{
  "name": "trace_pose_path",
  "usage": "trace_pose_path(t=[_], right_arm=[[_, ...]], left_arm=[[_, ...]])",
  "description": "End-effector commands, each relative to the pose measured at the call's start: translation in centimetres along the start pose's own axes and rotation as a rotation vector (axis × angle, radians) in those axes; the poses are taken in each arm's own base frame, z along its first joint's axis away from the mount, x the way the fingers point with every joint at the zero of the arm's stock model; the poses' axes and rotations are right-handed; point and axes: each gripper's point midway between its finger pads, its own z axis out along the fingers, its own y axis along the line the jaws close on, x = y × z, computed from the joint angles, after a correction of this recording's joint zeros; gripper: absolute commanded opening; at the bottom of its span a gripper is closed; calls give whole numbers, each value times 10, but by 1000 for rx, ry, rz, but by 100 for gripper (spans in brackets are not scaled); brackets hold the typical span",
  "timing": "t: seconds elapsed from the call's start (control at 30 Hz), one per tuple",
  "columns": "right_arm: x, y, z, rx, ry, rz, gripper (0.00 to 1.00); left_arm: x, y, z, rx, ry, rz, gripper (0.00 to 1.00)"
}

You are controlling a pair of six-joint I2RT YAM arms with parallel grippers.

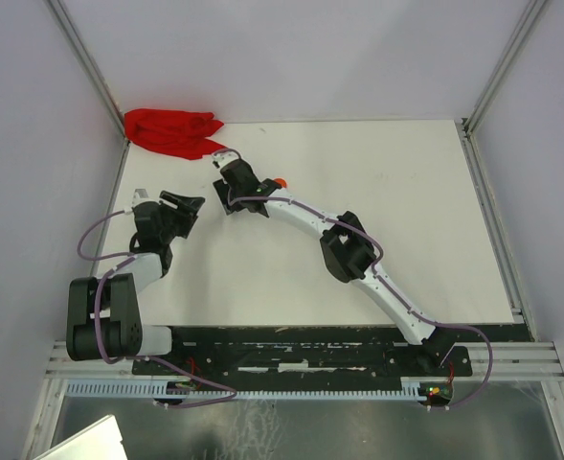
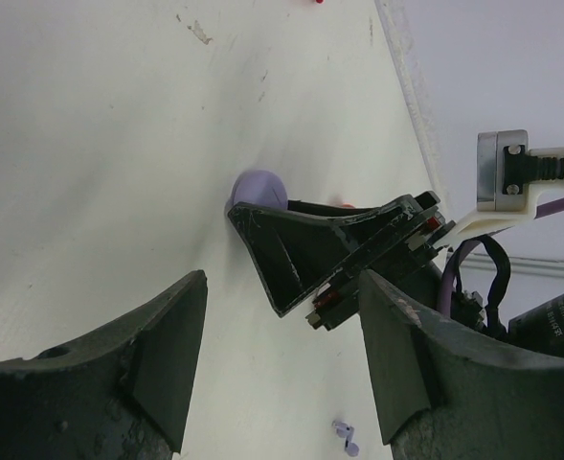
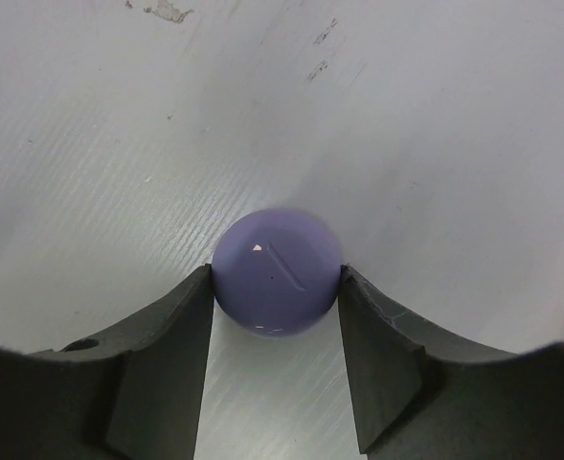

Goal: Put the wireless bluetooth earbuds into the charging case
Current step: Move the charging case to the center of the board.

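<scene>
A round purple charging case (image 3: 276, 271) lies on the white table, and my right gripper (image 3: 276, 276) is shut on it, a finger touching each side. In the left wrist view the same case (image 2: 259, 188) peeks out behind the right gripper's black fingers (image 2: 310, 249). My left gripper (image 2: 282, 287) stands open a little above the table with nothing between its fingers. One tiny purple earbud (image 2: 345, 437) lies on the table near the inner side of its right finger. In the top view the left gripper (image 1: 181, 203) and right gripper (image 1: 229, 182) are close together at the table's far left.
A crumpled red cloth (image 1: 171, 131) lies at the table's far left corner. A small orange-red object (image 1: 281, 181) shows just right of the right wrist. Grey walls and metal rails (image 1: 85, 53) enclose the white table (image 1: 377, 182).
</scene>
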Motion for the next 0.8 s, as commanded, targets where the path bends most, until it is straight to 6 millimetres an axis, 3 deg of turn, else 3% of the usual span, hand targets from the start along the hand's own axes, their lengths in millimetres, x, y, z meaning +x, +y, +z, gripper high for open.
trace_pose_path(t=[0.0, 0.17, 0.4, 0.77], right_arm=[[-1, -4, -4, 42, -5, 13, 52], [11, -12, -20, 40, 2, -56, 50], [16, -11, -60, -48, -23, -214, 50], [59, -16, -113, -247, 9, -376, 54]], left_arm=[[-10, -17, -6, 68, -31, 36, 70], [-9, -18, -6, 75, -23, 39, 70], [-4, -22, -1, 96, 17, 44, 70], [11, -36, 5, 184, 126, 66, 69]])
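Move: The purple charging case sits between the right hand's fingers, already gripped and low over the board. It is bound for the clear middle of the board, roughly 8 cm back and 14 cm to the right. The white case stands about 14 cm right and 2 cm back of this hand, the red one about 14 cm right and 5 cm ahead, both level with it. From the left hand, the purple case lies some 7 cm ahead, 9 cm right and 8 cm below. The purple case, still pinched in the right fingers, is drawn along the board back and to the right, towards the middle and the near side of the white case, some 12 cm on the diagonal and gathering speed after a slow start. The hand stays low and level while turning counter-clockwise about 15 to 20 degrees. The empty left hand edges 2 cm right late on, staying open. ##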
